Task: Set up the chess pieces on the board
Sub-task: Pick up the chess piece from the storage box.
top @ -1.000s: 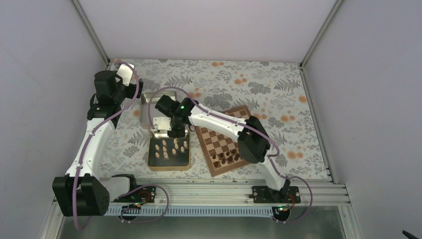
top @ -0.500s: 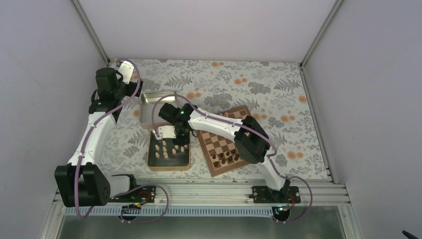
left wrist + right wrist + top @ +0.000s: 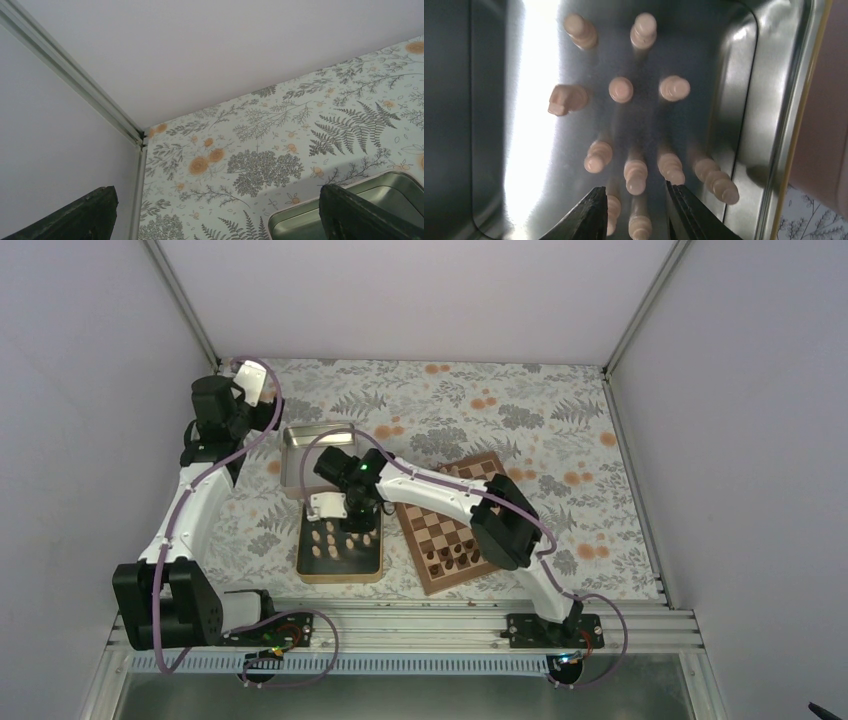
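Several pale beige chess pieces (image 3: pixel 635 176) stand in a shiny metal tin (image 3: pixel 744 100), which lies left of the board (image 3: pixel 470 502) in the top view. My right gripper (image 3: pixel 636 192) hangs open just above them, fingers (image 3: pixel 591 215) either side of one piece (image 3: pixel 640 226), touching nothing. From above, the right gripper (image 3: pixel 352 528) is over the tin's (image 3: pixel 340 577) far end. My left gripper (image 3: pixel 215 205) is open and empty, raised at the back left (image 3: pixel 265 412). Dark chessmen (image 3: pixel 452 556) stand on the board's near rows.
A second metal tin (image 3: pixel 296 458), with nothing showing in it, lies behind the tin of pieces; its corner (image 3: pixel 300 225) shows under the left gripper. The right arm's forearm (image 3: pixel 440 490) crosses the board's far left corner. White walls close in the left, back and right.
The right gripper has come toward the near side and lower, over the tin of pale pieces, and its jaws have opened slightly. The left wrist has turned a little.
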Tool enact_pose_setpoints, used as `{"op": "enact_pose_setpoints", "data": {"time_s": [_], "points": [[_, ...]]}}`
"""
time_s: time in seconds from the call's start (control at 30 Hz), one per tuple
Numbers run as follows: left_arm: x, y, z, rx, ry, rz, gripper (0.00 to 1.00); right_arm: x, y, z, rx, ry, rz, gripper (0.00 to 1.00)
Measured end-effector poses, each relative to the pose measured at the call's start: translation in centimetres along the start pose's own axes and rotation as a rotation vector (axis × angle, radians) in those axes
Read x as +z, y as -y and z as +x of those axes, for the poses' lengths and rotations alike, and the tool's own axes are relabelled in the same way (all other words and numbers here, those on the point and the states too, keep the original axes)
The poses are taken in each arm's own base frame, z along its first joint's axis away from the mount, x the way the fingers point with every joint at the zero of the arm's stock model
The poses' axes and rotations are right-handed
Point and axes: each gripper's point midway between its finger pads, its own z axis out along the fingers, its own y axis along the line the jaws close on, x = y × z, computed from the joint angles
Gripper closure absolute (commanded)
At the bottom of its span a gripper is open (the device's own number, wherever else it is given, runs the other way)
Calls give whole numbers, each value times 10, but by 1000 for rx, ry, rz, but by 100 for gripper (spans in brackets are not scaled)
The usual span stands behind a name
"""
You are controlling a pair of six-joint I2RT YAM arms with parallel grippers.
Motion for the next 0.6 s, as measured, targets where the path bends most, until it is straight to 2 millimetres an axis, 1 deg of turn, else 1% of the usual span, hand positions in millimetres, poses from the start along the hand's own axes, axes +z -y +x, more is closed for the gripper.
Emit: {"op": "enact_pose_setpoints", "data": {"time_s": [0.17, 0.3, 0.43, 0.53, 0.6], "points": [[0, 0, -1, -12, 5, 0, 0, -3, -10, -22, -27, 46, -19, 66], [0, 0, 1, -21, 4, 0, 0, 1, -26, -35, -53, 64, -49, 66], [1, 3, 9, -24, -11, 5, 0, 15, -41, -37, -67, 48, -85, 66], [2, 4, 14, -25, -21, 8, 0, 23, -46, -35, -66, 34, -104, 66], [2, 5, 14, -26, -22, 8, 0, 25, -49, -36, -65, 32, -108, 66]]}}
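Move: The pale knight in the storage box lies about 4 cm behind the right gripper, 4 cm to its left and some 4 cm lower. Three pale pieces stand around the knight, at its height: one 3 cm farther out than it, one 4 cm to its left, one 3 cm to its right and 2 cm farther out. From the left gripper the knight is roughly 25 cm back, 13 cm to the right and 24 cm below. Draw the right gripper about 5 cm back and some 3 cm left across the storage box towards the knight, rising about 1 cm at first, then sinking 2.5 cm so the fingertips come down around it. Keep the fingers partly open and pointing steeply down, with only a slight wrist turn. ##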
